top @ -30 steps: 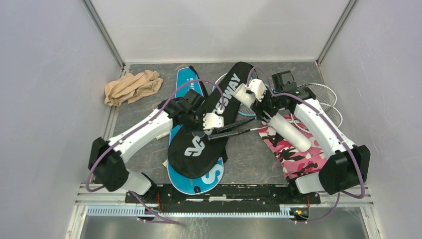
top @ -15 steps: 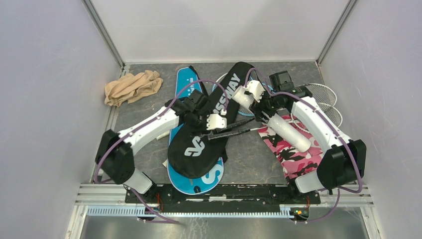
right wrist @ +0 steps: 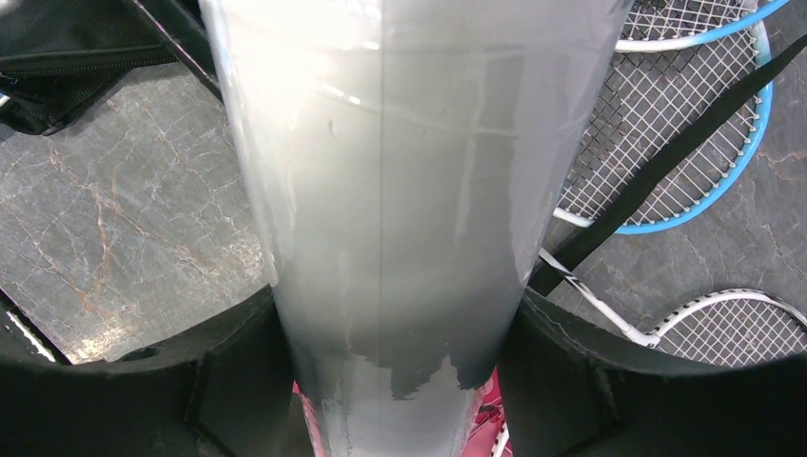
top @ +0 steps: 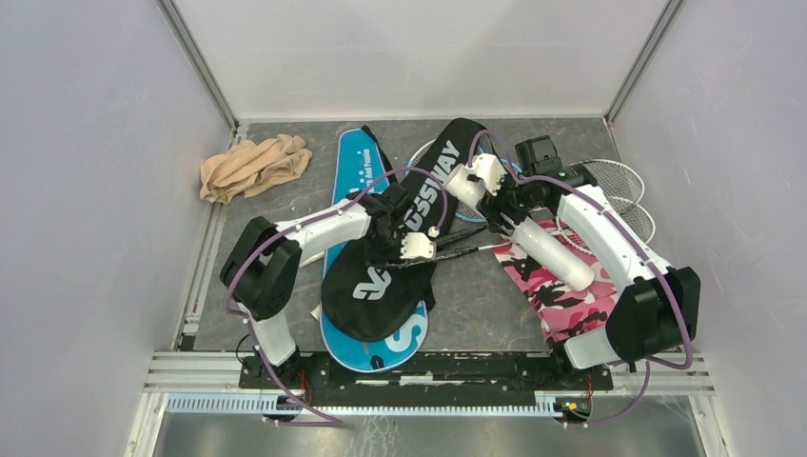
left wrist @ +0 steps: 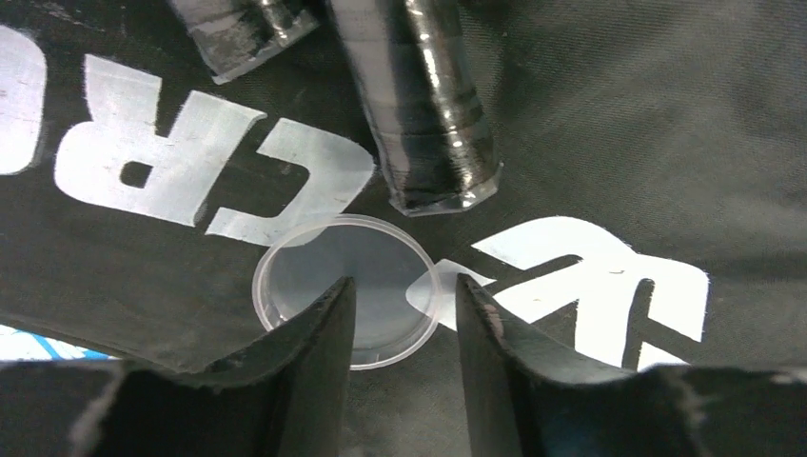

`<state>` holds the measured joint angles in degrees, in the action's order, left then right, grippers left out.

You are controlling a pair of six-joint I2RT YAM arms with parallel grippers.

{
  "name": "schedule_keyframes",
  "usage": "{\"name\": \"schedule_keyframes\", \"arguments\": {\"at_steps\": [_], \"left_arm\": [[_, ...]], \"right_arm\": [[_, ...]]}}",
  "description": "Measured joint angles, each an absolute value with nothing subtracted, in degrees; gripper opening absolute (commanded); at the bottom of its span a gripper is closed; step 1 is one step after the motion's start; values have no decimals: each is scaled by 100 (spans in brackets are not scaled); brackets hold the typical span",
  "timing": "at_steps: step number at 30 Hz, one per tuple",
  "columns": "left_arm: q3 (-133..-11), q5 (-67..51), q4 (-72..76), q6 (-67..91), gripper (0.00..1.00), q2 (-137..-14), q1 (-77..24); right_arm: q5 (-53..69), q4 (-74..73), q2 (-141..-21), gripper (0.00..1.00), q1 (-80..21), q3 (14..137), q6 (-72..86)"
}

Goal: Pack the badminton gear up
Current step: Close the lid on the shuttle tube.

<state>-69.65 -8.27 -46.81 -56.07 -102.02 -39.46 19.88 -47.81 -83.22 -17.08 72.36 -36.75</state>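
My left gripper (top: 416,246) hangs open just above the black "CROSSWAY" cover (top: 376,286). A clear round lid (left wrist: 314,276) lies flat on that cover, partly behind my open gripper (left wrist: 404,286); whether the fingers touch it I cannot tell. Two black racket handles (left wrist: 428,105) lie just beyond it. My right gripper (top: 509,217) is shut on the long white tube (top: 557,257), which fills the right wrist view (right wrist: 400,190). The blue-framed racket (right wrist: 685,143) and a silver one (right wrist: 742,328) lie on the table beside it. The blue cover (top: 357,162) lies under the black one.
A tan cloth bundle (top: 252,167) sits at the back left. A pink camouflage cover (top: 571,305) lies under the right arm. Racket heads (top: 619,181) spread toward the right wall. White walls close in the table on three sides.
My left jaws have opened from shut. The left arm's elbow has swung inward and its gripper has come slightly nearer over the black cover. The right arm hardly moved with the tube.
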Motion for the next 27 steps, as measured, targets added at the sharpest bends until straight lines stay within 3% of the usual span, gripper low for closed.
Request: {"name": "schedule_keyframes", "arguments": {"at_steps": [6,13,27], "left_arm": [[-7057,-642,-4687,-5610,20,-10337,-3962],[-7026,-561,-4735,-5596,3,-10335,-3988],[-6875,-928,-4788,-4910,2,-8862,-3916]], "right_arm": [[1990,-4766,-8322,5,-1708,7225,-3677],[1994,-4735,-8337,5,-1708,7175,-3704],[2137,-4731,-8471,6,-1708,7175,-3780]]}}
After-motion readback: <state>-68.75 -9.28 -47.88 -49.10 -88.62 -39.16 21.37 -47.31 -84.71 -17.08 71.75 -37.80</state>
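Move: The clear lid lies flat on the black bag just ahead of the left hand, its middle about 3 cm forward and 1 cm lower, its near rim between the open fingertips. The nearer racket handle's end is some 4 cm to the right and 1 cm back; the bag's white logo is about 6 cm back, 1 cm left. The tube's mouth waits roughly 13 cm forward, 18 cm right and 19 cm higher. From the right hand the lid is some 27 cm left, 4 cm back, 13 cm below. The left fingers close on the lid's near rim, one finger inside the lid and one outside, while the hand dips very slightly and stays nearly in place. Then, still pinching, the hand lifts about 7 cm straight up off the bag, the fingertips swinging some 10 degrees towards the right. The right hand keeps its hold on the tube and sinks about 1 cm. ##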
